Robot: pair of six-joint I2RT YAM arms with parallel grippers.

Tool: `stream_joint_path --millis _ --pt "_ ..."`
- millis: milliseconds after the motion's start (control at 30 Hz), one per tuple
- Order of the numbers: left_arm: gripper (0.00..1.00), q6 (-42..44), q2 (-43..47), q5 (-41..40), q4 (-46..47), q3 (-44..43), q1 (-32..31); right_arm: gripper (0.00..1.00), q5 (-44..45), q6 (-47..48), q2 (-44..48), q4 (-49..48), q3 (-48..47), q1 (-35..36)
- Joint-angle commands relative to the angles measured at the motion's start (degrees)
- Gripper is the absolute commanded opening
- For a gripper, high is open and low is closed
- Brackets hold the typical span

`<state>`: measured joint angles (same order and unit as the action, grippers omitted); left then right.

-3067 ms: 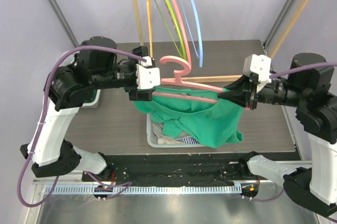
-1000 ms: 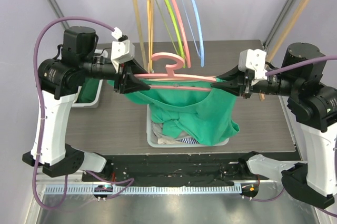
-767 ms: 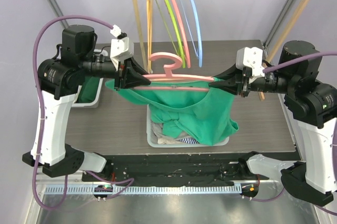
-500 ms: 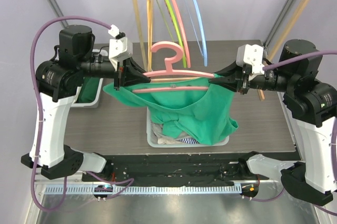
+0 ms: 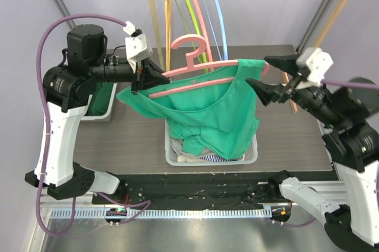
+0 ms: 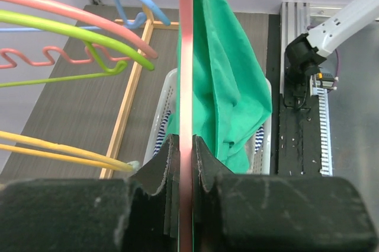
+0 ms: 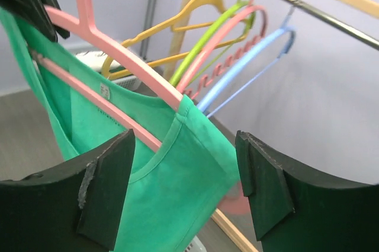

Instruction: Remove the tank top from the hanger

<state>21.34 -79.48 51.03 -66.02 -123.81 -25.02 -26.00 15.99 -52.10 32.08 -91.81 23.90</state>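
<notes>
A green tank top [image 5: 207, 109] hangs from a pink hanger [image 5: 195, 69] held in the air over the basket. Its right shoulder is draped over the hanger's right end. My left gripper [image 5: 144, 77] is shut on the hanger's left end; in the left wrist view the pink hanger bar [image 6: 185, 86] runs straight out of the shut left gripper [image 6: 185, 151], with the green tank top [image 6: 228, 86] hanging to its right. My right gripper [image 5: 258, 69] stands open at the hanger's right end. In the right wrist view the tank top's shoulder [image 7: 195, 139] sits ahead of the open right gripper [image 7: 186, 190], ungripped.
A white basket [image 5: 173, 156] with striped clothes stands under the tank top. A wooden rack [image 5: 155, 21] at the back carries yellow, green, pink and blue hangers [image 5: 204, 15]. A white bin with green cloth in it sits at the left behind my left arm.
My right gripper has opened, let go of the hanger's right end and drawn back to the right. The hanger, still held on the left, has risen and tilted up on its right side.
</notes>
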Motion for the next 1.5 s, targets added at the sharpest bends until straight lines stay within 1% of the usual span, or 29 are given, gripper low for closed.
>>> stream_joint_path --millis 0,33,100,167,233,367,467,500,533,633,833,967,1133,1300,1433,1467 --pt "0.0 -0.6 -0.5 -1.1 4.1 -1.8 0.4 0.77 13.8 -8.0 9.6 -10.4 4.5 0.2" --pt "0.0 -0.6 -0.6 -1.0 3.9 -1.7 0.4 0.77 14.7 -9.4 11.5 -10.9 7.4 0.3" --pt "0.01 -0.5 -0.9 -0.8 3.5 -2.1 0.4 0.77 16.7 -10.4 15.9 -11.2 9.9 0.3" --pt "0.01 -0.6 -1.3 -0.1 2.9 -2.4 0.4 0.77 16.6 -12.5 18.0 -11.1 13.4 0.2" --pt "0.01 -0.8 -1.4 0.7 2.7 -2.5 0.4 0.72 16.2 -14.7 19.7 -11.1 16.7 0.3" --pt "0.01 -1.5 -1.6 1.4 2.6 -2.6 0.4 0.7 15.8 -20.9 20.5 -11.7 21.2 0.4" --pt "0.01 -1.9 -1.6 2.0 2.1 -2.9 0.3 0.68 15.5 -25.4 21.2 -15.4 25.4 0.3" --pt "0.01 -2.2 -1.6 2.0 2.1 -3.0 0.4 0.68 15.6 -28.4 21.4 -16.3 26.6 0.3" --pt "0.01 -2.3 -1.6 2.0 1.9 -3.0 0.4 0.68 16.0 -29.3 21.5 -18.0 28.8 0.4" --pt "0.01 -1.9 -1.3 1.8 1.4 -3.1 0.4 0.68 18.2 -30.5 21.4 -20.6 31.1 0.3" --pt "0.02 -1.4 -1.1 1.5 0.3 -2.9 0.4 0.64 17.7 -29.9 19.8 -22.0 30.4 0.3" --pt "0.02 -1.2 -0.9 1.7 0.0 -2.9 0.4 0.59 18.2 -30.3 18.4 -24.0 31.2 0.4" --pt "0.03 -1.1 -0.9 2.0 0.1 -3.1 0.4 0.56 16.7 -30.7 14.8 -26.4 30.0 0.4" --pt "0.03 -1.1 -0.8 2.2 -0.3 -3.5 0.4 0.55 16.6 -29.5 13.6 -26.7 29.6 0.3" --pt "0.03 -0.8 -0.7 2.4 -0.7 -3.6 0.4 0.36 15.3 -29.3 13.9 -26.6 29.9 0.3" --pt "0.03 -0.7 -0.7 2.5 -0.8 -3.6 0.4 0.33 15.1 -29.4 13.9 -26.6 29.9 0.4"
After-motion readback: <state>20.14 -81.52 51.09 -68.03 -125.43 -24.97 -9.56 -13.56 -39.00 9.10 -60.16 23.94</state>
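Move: The tank top's right shoulder, still draped over the pink hanger's right end, lies about 3 cm ahead of my right hand, 2 cm to its left and 5 cm below. The hanger's hook is some 15 cm to that hand's left and 4 cm ahead, about level in height. The basket is about 13 cm left, level fore and aft, some 45 cm down. From my left hand the shoulder is roughly 21 cm right, 3 cm ahead, about level. With my right hand open and free, I first swing back and right about 6 cm each way, off the shoulder, then dip and come forward again to the cloth just under it, ending about 8 cm lower than I began. On the way I roll some 25 degrees, left side rising, tip the fingers down a little, and half close them. My left hand keeps its pinch on the hanger, almost still. ##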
